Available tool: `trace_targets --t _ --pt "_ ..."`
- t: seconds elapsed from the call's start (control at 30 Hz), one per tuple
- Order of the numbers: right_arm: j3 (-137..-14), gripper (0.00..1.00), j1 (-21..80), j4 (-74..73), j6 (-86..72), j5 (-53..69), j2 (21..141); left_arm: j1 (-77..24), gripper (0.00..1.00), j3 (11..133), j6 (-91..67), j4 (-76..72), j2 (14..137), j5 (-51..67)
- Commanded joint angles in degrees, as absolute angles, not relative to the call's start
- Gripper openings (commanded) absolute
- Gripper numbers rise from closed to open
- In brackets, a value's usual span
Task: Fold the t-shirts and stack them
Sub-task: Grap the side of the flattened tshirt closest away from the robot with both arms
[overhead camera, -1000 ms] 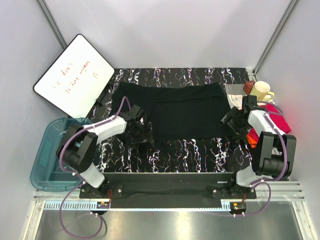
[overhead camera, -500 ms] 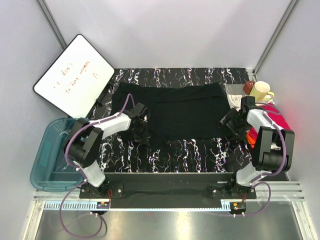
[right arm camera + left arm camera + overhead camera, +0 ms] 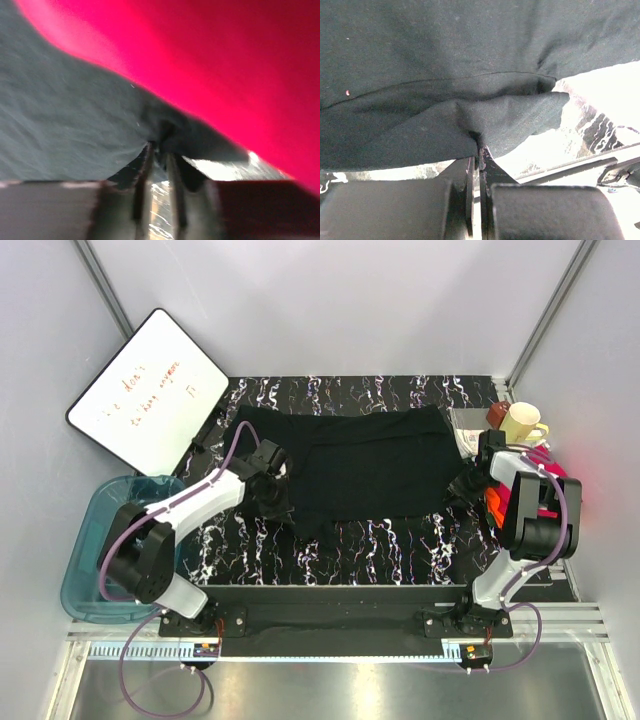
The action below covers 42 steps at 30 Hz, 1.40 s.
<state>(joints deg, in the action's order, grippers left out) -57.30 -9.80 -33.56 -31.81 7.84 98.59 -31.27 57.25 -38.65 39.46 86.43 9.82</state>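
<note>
The black t-shirt point(image 3: 370, 465) lies spread across the marbled table point(image 3: 400, 540). My left gripper point(image 3: 275, 502) is at its near left corner. In the left wrist view the jaws point(image 3: 479, 147) are shut, pinching a fold of the black t-shirt point(image 3: 445, 60). My right gripper point(image 3: 462, 488) is at the shirt's right edge. In the right wrist view the jaws point(image 3: 161, 150) stand almost together, with a bunch of the black t-shirt point(image 3: 65, 120) caught at the tips. The pink t-shirt point(image 3: 548, 457) point(image 3: 225, 60) lies just right of it, with an orange piece point(image 3: 495, 502) beside it.
A cream mug point(image 3: 520, 422) and a brown object point(image 3: 497, 413) stand at the back right corner. A whiteboard point(image 3: 150, 390) leans at the back left. A blue bin point(image 3: 90, 550) sits off the table's left side.
My left gripper has shut on the black shirt's near left corner. My right gripper has narrowed from wide open onto the shirt's right edge, and that arm has come down a little.
</note>
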Motion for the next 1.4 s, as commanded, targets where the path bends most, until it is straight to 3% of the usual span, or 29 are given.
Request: trace_targets --t 0.0,0.03,0.07,0.23,0.3,0.33,0.4,0.43,0.53,0.67,0.77,1.37 --pt "-58.4 0.15 -10.0 -27.4 -32.0 9.5 102.7 -31.6 0.0 56.2 -38.9 42.9 83.3 9.8" --pt "-58.4 0.05 -10.0 -27.1 -31.8 9.9 102.8 -31.6 0.0 55.8 -38.9 43.2 83.0 9.7" --pt "-58.4 0.01 -9.9 -26.6 -31.8 10.7 102.8 -31.6 0.0 55.5 -38.8 43.8 82.5 9.5" --pt "-58.1 0.0 -10.0 -26.6 -31.0 13.4 100.6 -31.6 0.24 54.1 -38.3 46.8 81.2 9.2" --pt "-57.4 0.0 -10.0 -26.9 -30.3 14.0 99.2 -31.5 0.25 54.6 -38.0 47.7 81.6 8.7" --pt "-57.1 0.0 -10.0 -27.1 -30.1 14.1 98.4 -31.6 0.32 54.9 -37.5 48.2 82.3 8.5" --pt "-56.6 0.0 -10.0 -27.4 -29.4 14.3 98.1 -31.5 0.29 55.6 -37.0 48.6 83.1 9.4" --pt "-56.4 0.0 -10.0 -27.7 -29.2 14.4 97.8 -31.6 0.17 55.8 -36.9 48.6 83.8 9.5" --pt "-55.9 0.0 -10.0 -27.9 -28.7 14.4 97.6 -31.6 0.2 56.2 -36.4 48.4 85.2 10.5" --pt "-55.7 0.0 -10.0 -28.0 -28.2 14.6 97.9 -31.9 0.54 55.7 -35.2 47.6 87.3 13.4" --pt "-56.1 0.0 -10.0 -28.0 -28.1 14.9 98.4 -33.0 0.59 55.7 -34.9 46.9 87.2 13.8" --pt "-57.7 0.0 -10.0 -28.0 -27.9 17.0 99.1 -38.7 0.58 60.3 -37.6 40.2 97.0 10.0"
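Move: The left gripper already pinches the t-shirt's near flap, lifted off the table; the spot to lay it on is about 5 cm back, 2 cm left and 6 cm below. The flap's loose right end lies some 9 cm to the right, level ahead, 6 cm lower. The right fingers are half shut around the shirt's near right edge, about 1 cm ahead of their centre; the red cloth is some 20 cm right and 2 cm ahead, the mug about 15 cm right and 16 cm ahead. Draw the left gripper back about 5 cm towards the base, carrying the flap, and open it to let go; then shift it right and lower it, some 4 cm in all, open over the near edge. Meanwhile finish closing the right gripper on the near right edge while easing forward 2 cm, come back slightly and keep the pinch. ##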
